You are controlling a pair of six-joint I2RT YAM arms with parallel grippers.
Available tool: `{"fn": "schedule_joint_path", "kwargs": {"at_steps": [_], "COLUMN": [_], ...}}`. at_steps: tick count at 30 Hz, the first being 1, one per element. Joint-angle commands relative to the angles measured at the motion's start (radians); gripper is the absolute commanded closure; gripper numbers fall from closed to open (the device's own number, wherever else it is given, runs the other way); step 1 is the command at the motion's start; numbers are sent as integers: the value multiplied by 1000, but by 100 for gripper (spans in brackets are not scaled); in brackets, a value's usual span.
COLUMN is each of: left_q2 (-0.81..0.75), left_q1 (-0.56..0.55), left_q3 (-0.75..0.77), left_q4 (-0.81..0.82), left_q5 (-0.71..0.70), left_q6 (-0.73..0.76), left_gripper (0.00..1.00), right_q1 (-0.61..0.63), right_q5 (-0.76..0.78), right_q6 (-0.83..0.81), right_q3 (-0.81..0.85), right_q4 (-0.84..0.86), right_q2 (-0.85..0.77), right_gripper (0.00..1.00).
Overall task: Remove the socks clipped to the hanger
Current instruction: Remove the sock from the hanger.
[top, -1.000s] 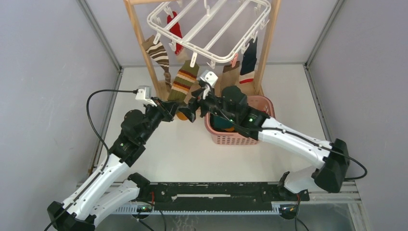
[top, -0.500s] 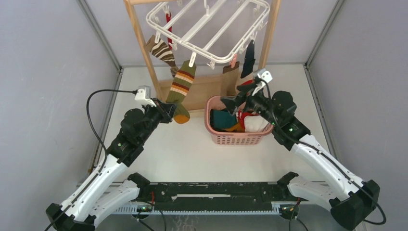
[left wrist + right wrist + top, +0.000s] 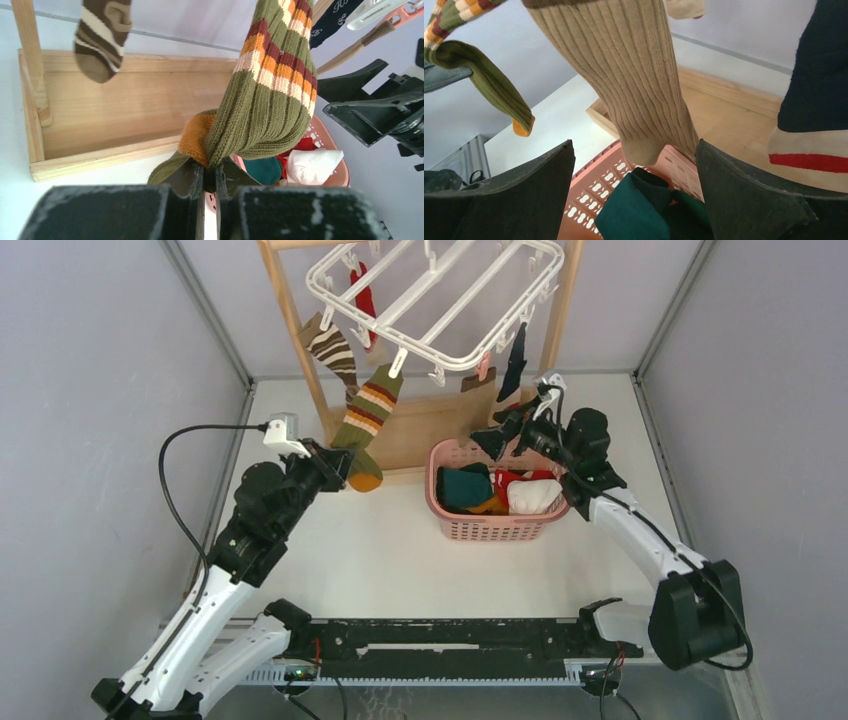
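The white hanger (image 3: 430,300) hangs at the back with socks clipped to its rim: a red one (image 3: 362,298), a brown striped one (image 3: 330,345), a green striped one (image 3: 368,410), a tan one (image 3: 476,382) and a navy one (image 3: 515,358). My left gripper (image 3: 340,468) is shut on the green striped sock (image 3: 270,100) at its heel, and the sock stretches up to its clip. My right gripper (image 3: 634,185) stands open above the back of the basket. The tan sock (image 3: 634,85) hangs down between its fingers, untouched, with the navy sock (image 3: 819,75) to its right.
A pink basket (image 3: 490,528) holding teal, red and white socks sits on the table under the right gripper. The wooden stand (image 3: 290,320) carries the hanger, and its flat base (image 3: 420,435) lies behind the basket. Grey walls close in both sides.
The right arm swung from beside the green striped sock across the basket to over its back middle, in front of the tan sock. The left gripper drew the green sock slightly left.
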Motion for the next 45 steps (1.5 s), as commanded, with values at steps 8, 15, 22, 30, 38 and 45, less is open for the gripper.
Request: {"fn": "schedule_joint_path", "kwargs": {"at_steps": [8, 15, 22, 30, 38, 45], "left_q2": [-45, -45, -24, -5, 25, 60], "left_q1": [61, 87, 94, 93, 91, 59], "left_q3": [72, 90, 95, 88, 78, 87], "left_q4": [-38, -80, -79, -48, 23, 62], "left_q5": [29, 21, 54, 153, 294, 328], "left_q6": [32, 37, 28, 23, 7, 4], "left_gripper": [90, 89, 80, 45, 37, 36], "right_q1": [41, 112, 183, 177, 155, 120], "right_q5": [-86, -66, 16, 21, -30, -118], "right_q6": [40, 6, -55, -47, -6, 56], "right_q3": [120, 125, 125, 125, 125, 125], "right_q4": [204, 134, 31, 4, 9, 27], "right_q2": [166, 127, 69, 47, 31, 0], "right_gripper": [17, 52, 59, 75, 98, 100]}}
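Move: The left hand already pinches the foot of the olive striped sock, whose middle lies about 5 cm ahead, 4 cm right and 7 cm above; the sock still hangs from its clip. For the open right hand, the tan sock's middle is roughly 3 cm ahead, 5 cm left and 3 cm above. From that hand, the navy sock hangs about 9 cm ahead, 4 cm right and 7 cm higher, while the basket sits straight below, some 20 cm down. The left hand keeps its pinch and draws the olive striped sock a further 3 cm or so to the left, then opens, lets go and swings back right about 5 cm with the wrist turning some 15 degrees clockwise, towards the tan sock. Meanwhile the wide-open right hand dips about 2 cm forward and down, then sweeps left and back, turning slightly counter-clockwise, and shuts its fingertips on the tan sock below its dark cuff, ending about 5 cm left of where it began. ##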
